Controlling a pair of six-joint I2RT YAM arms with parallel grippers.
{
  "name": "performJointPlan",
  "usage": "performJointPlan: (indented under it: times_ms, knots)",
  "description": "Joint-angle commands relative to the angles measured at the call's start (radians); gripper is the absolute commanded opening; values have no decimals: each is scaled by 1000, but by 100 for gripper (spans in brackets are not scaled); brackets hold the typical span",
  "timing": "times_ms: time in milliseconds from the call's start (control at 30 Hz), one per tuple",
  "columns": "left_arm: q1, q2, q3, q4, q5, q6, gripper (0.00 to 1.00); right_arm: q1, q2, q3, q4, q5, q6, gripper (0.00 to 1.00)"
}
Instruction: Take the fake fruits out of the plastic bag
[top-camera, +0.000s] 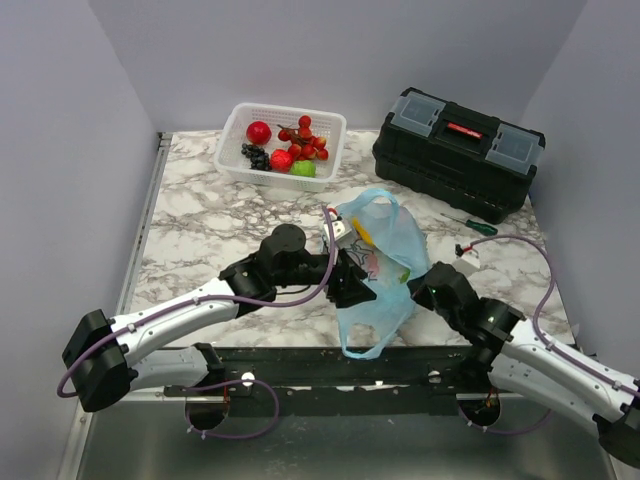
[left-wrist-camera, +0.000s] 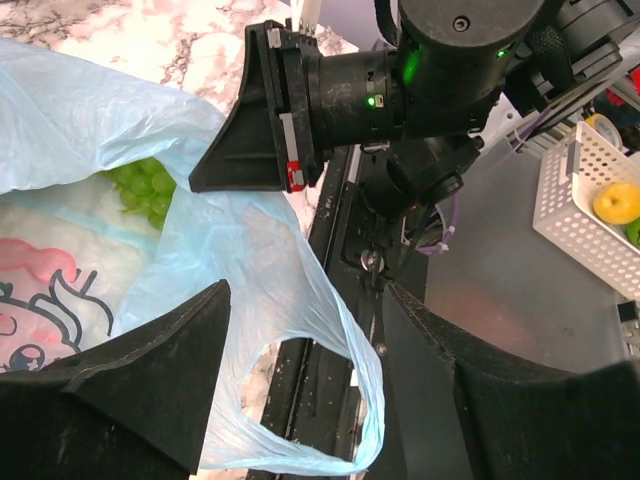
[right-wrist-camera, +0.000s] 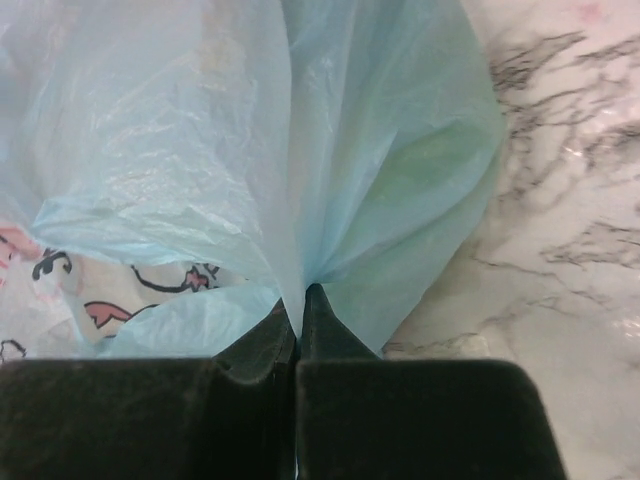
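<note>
The light-blue plastic bag (top-camera: 378, 262) lies crumpled mid-table between my two arms, its pink cartoon print (left-wrist-camera: 40, 290) showing. A green grape bunch (left-wrist-camera: 140, 186) shows through the film, and a yellow-orange piece (top-camera: 361, 232) sits near the bag's top. My right gripper (right-wrist-camera: 303, 292) is shut on a pinch of the bag's film at its right side (top-camera: 414, 288). My left gripper (left-wrist-camera: 306, 300) stands open at the bag's left side (top-camera: 352, 286). A loop handle (left-wrist-camera: 330, 400) hangs below its fingers, touching neither. A red apple (top-camera: 259, 132) and red berries (top-camera: 306, 140) lie in the white basket.
The white lattice basket (top-camera: 236, 122) stands at the back, also holding dark grapes (top-camera: 256, 155) and a light-green fruit (top-camera: 304, 168). A black toolbox (top-camera: 458, 150) sits back right with a green screwdriver (top-camera: 472, 223) in front. The table's metal front rail (top-camera: 330, 365) runs under the bag's lower handle.
</note>
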Motion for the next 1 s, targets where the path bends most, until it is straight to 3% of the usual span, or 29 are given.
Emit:
performJointPlan:
  times_ms: [0, 167, 367, 600, 767, 967]
  knots:
    - [-7, -23, -11, 21, -62, 23, 61, 5, 31, -13, 198, -105, -115, 1]
    - [-6, -116, -2, -53, -225, 54, 61, 5, 83, 32, 222, -108, -147, 1]
    - [4, -153, 122, -243, -373, 70, 64, 5, 82, 54, 251, -115, -177, 1]
    - [20, -189, 81, -225, -375, 31, 64, 5, 202, 90, 437, -268, -291, 1]
    - [27, -178, 51, -238, -362, 16, 64, 6, 300, 129, 488, -390, -287, 1]
    - [31, -119, -8, -185, -312, -16, 64, 5, 214, 29, 430, -399, -224, 1]
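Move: The green grapes in the bag's mouth lie some 8 cm ahead of the open left hand, about 10 cm to its right and 17 cm below. The yellow fruit, deeper in the bag, is roughly 16 cm straight ahead of that hand and equally low. From the right hand, already pinching the bag's rim, the grapes lie about 4 cm ahead, 2 cm left and 7 cm below. Right hand keeps pinch, pulling the bag about 10 cm left; open left hand arcs forward-left, up, then down. ##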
